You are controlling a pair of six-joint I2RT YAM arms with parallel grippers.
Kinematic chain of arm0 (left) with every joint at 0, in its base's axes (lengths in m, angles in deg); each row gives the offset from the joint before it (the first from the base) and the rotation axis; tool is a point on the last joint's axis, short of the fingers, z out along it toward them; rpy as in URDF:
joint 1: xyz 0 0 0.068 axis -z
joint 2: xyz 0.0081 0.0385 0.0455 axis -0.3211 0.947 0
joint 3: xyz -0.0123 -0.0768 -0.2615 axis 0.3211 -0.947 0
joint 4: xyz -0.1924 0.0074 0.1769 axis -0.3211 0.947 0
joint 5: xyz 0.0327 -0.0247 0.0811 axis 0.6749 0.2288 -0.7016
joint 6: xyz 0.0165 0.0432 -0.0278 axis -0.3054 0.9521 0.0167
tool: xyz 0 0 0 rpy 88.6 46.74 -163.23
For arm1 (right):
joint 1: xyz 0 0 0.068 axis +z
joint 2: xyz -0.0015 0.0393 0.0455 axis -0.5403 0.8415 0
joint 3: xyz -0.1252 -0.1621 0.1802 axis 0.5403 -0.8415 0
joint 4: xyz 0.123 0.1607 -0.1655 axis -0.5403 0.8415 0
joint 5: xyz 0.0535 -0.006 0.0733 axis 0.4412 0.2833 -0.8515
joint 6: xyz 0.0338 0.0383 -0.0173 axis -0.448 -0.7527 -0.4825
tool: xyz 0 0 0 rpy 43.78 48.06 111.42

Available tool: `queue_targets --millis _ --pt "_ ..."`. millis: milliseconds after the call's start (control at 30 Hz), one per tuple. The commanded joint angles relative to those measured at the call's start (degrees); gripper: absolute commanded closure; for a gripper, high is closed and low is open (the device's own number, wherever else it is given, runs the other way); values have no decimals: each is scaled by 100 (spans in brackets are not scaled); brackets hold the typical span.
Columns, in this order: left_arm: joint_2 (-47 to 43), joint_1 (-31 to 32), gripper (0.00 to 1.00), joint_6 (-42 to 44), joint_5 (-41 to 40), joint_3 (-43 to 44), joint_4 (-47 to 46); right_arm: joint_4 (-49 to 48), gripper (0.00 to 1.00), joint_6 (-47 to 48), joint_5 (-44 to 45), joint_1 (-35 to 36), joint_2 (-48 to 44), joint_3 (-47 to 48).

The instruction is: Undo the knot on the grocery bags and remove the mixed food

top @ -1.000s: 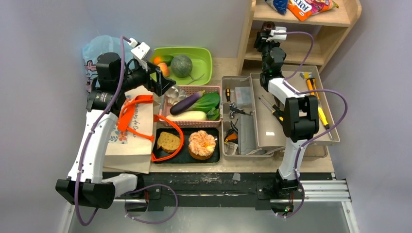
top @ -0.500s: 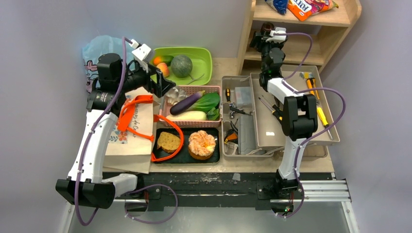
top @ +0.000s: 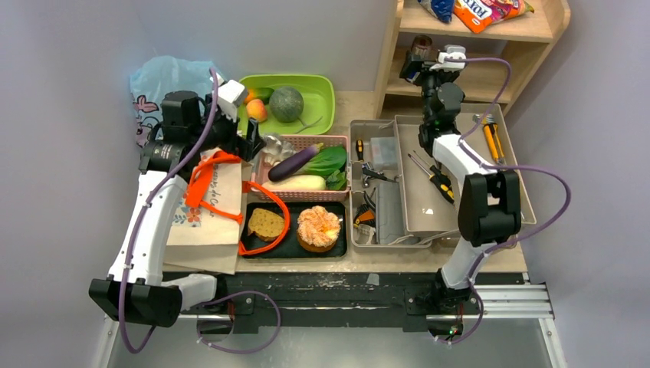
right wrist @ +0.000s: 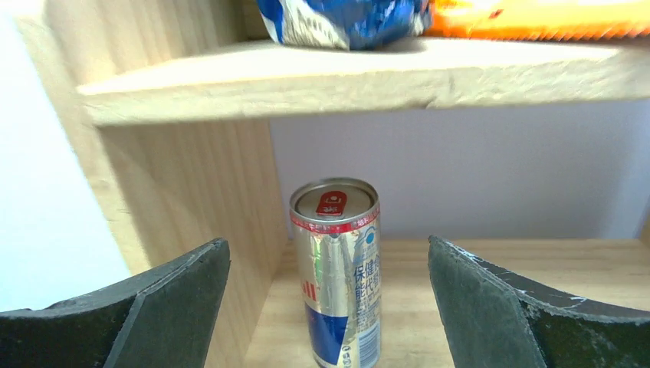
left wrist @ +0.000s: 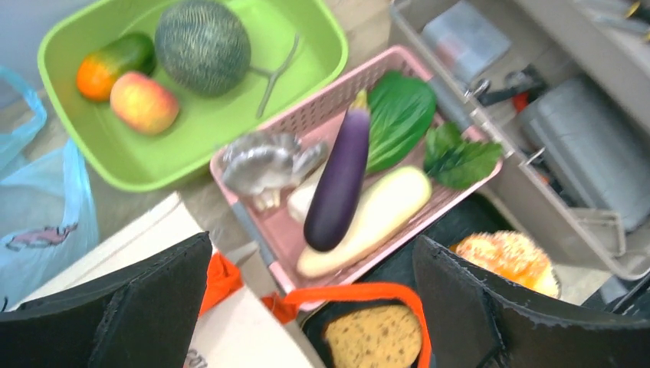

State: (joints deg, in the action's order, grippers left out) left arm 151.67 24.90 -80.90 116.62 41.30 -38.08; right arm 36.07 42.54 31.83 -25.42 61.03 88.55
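The drink can [right wrist: 337,268] stands upright on the lower shelf, just ahead of the pads of my open right gripper [right wrist: 328,244] and touching neither. The blue snack pack [right wrist: 345,19] lies on the shelf above. My left gripper [left wrist: 310,241] hangs open and empty over the near corner of the pink basket [left wrist: 253,230], which holds the eggplant [left wrist: 341,184], radish [left wrist: 383,215] and greens [left wrist: 402,115]. Melon [left wrist: 203,46], peach [left wrist: 144,102] and orange [left wrist: 96,77] sit in the green tub [left wrist: 192,146]. The light-blue bag [top: 157,80] lies crumpled at far left; its knot does not show. The canvas tote [top: 207,222] lies flat.
A black tray [top: 290,247] holds a brown bread slice [top: 265,223] and the orange-topped pastry [top: 318,228]; an orange tote handle [top: 280,211] loops over it. An open grey toolbox [top: 452,199] with tools fills the right side. An orange snack packet [top: 483,11] lies on the top shelf.
My right gripper has opened off the drink can and drawn back to the right, leaving it standing. The left arm has shifted slightly towards the tote.
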Motion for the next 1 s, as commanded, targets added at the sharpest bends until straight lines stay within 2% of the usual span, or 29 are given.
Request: queue_targets --millis 0,100,167,233,333,467,600,667,833,967 --pt "-166 20 2 1101 -418 -294 978 -70 1 -75 -136 5 -733 -421" --pt "-242 41 14 2291 26 -613 1933 86 1 -113 -202 3 -1063 -710" --pt "-237 71 21 2761 120 -793 2391 211 1 -147 -238 4 -1305 -894" --pt "-293 133 24 2837 156 -1055 2447 316 1 -194 -249 5 -1595 -1089" --pt "-420 353 28 2531 90 -1557 1997 512 1 -289 -330 4 -1946 -1330" --pt "-300 814 29 1229 -169 -2051 1083 744 1 -434 -469 8 -2374 -1580" --pt "-61 959 25 -1141 -269 -2499 49 674 1 -442 -548 8 -2646 -1786" --pt "-67 1015 24 -1973 -176 -2836 -402 673 1 -423 -543 18 -2676 -1753" --pt "-292 1262 25 -3101 -397 -3701 -1658 743 1 -385 -607 17 -2701 -1621" --pt "-139 1584 27 -3657 -986 -4075 -2267 729 1 -381 -713 18 -2580 -1480"
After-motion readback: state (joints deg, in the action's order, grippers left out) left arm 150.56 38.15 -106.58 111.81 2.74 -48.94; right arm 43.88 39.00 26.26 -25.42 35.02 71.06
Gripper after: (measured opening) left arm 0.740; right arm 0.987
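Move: The orange bag handle's right-hand bend lies about 13 cm back, 6 cm right and 28 cm below the left gripper. From that gripper, the bread slice is 14 cm back and straight below, the round bun 15 cm back and 13 cm right, the white radish 4 cm back and 7 cm right. The drink can stands about 6 cm straight ahead of the right gripper, its middle 6 cm lower; the shelf's side wall is 5 cm left of the can. Bring the left gripper down some 22 cm and back about 10 cm towards the orange handle over the dark tray, swinging right by about 5 cm in the second half; tip the fingers down some 40 degrees and narrow them to about three quarters open. Meanwhile draw the open right gripper straight back from the can and out of the shelf, rising slightly. ##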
